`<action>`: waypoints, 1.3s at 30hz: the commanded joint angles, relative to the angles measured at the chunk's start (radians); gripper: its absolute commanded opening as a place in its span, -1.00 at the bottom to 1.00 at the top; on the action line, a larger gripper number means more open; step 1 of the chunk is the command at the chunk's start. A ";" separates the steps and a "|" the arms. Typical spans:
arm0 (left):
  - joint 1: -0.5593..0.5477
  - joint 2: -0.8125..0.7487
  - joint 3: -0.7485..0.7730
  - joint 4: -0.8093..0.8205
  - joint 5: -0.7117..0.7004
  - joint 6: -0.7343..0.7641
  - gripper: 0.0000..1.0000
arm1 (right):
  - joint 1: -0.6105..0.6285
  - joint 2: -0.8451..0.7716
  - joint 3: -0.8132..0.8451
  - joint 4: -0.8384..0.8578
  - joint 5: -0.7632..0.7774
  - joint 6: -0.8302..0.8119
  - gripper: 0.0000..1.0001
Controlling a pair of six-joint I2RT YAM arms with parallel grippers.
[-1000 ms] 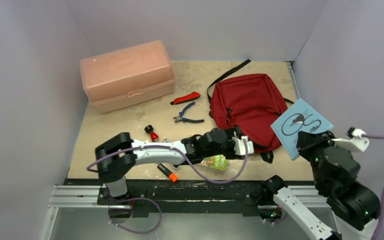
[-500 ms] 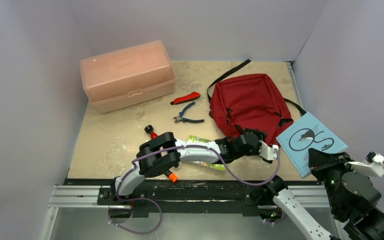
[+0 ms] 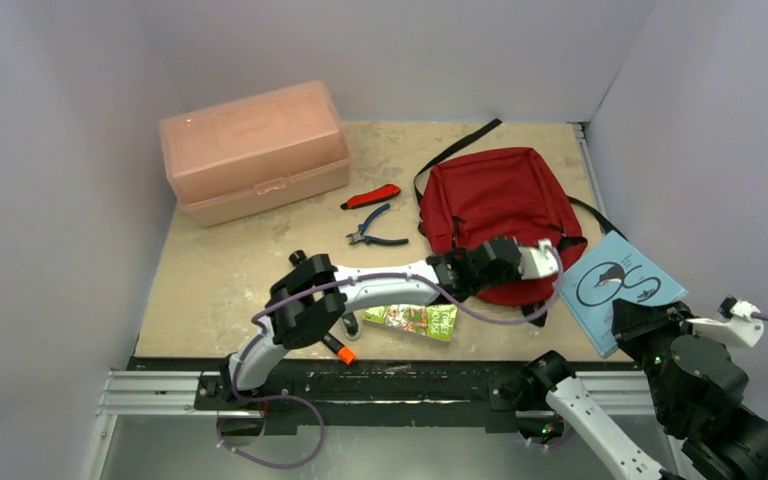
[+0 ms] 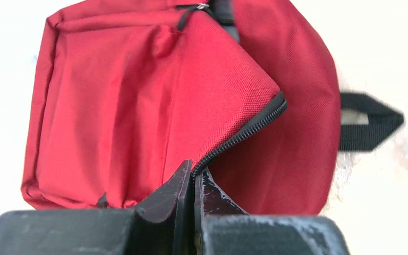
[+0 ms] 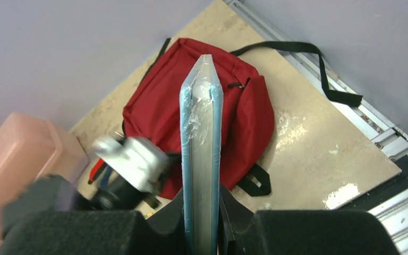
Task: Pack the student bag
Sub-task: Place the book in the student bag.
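The student bag [image 3: 490,200], dark red with black straps, lies flat at the back right of the table. My left gripper [image 3: 556,252] is at its near right edge, shut on the black zipper edge [image 4: 244,135] of a raised red flap [image 4: 212,79]; the jaws [image 4: 194,172] pinch the zipper line. My right gripper [image 5: 202,212] is shut on a thin light blue book [image 5: 202,149], held edge-up. In the top view the book [image 3: 620,285] hangs just right of the bag, above the table's right front corner. The bag [image 5: 159,106] also shows behind the book.
A pale pink lidded box [image 3: 255,150] stands back left. A red-handled tool [image 3: 372,196] and blue-handled pliers [image 3: 375,230] lie left of the bag. A green packet [image 3: 415,320] and an orange-capped marker [image 3: 335,347] lie near the front edge. Walls close in on three sides.
My left arm reached right to the bag's near edge and its jaws shut on the zipper edge. The right arm carried the book down and to the right.
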 commanded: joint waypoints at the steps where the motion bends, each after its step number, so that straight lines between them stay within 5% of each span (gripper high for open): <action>1: 0.127 -0.169 0.099 -0.110 0.104 -0.459 -1.00 | 0.001 0.039 -0.040 0.067 0.008 0.050 -1.00; 5: 0.216 -0.229 0.084 -0.095 0.247 -0.689 -1.00 | 0.002 0.054 -0.118 0.079 -0.026 0.113 -1.00; 10: 0.239 -0.271 0.078 -0.034 0.350 -0.749 -1.00 | 0.006 0.062 -0.315 0.224 -0.133 0.249 -1.00; 16: 0.240 -0.296 0.092 0.000 0.408 -0.722 -1.00 | 0.022 0.049 -0.548 0.613 -0.163 0.357 -1.00; 21: 0.240 -0.300 0.100 -0.007 0.494 -0.685 -1.00 | 0.021 0.101 -0.602 0.739 -0.062 0.457 -1.00; 32: 0.240 -0.315 0.132 -0.091 0.608 -0.599 -1.00 | 0.020 -0.088 -0.917 1.080 0.113 0.657 -1.00; 39: 0.240 -0.303 0.172 -0.141 0.678 -0.606 -1.00 | -0.014 -0.089 -1.146 1.389 0.081 0.734 -1.00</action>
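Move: From the right hand, which holds the blue book, the bag's mouth lies about 20 cm ahead, 11 cm to the left and 24 cm lower. The bag's black loop is some 12 cm ahead, 7 cm left and 28 cm down; the green book sits about 13 cm ahead, 32 cm left and 29 cm down. The left hand already pinches the zipped flap, with the mouth some 3 cm under its fingertips, 2 cm ahead and 1 cm left. Raising the pinched flap about 14 cm, the left hand first swings forward and left, then draws back, rolling some 45 degrees with its fingers still shut. The right hand carries the gripped book forward and down, about 15 cm each, veering left early on, and tilts its left side up some 35 degrees to slide the leading end under the flap. ##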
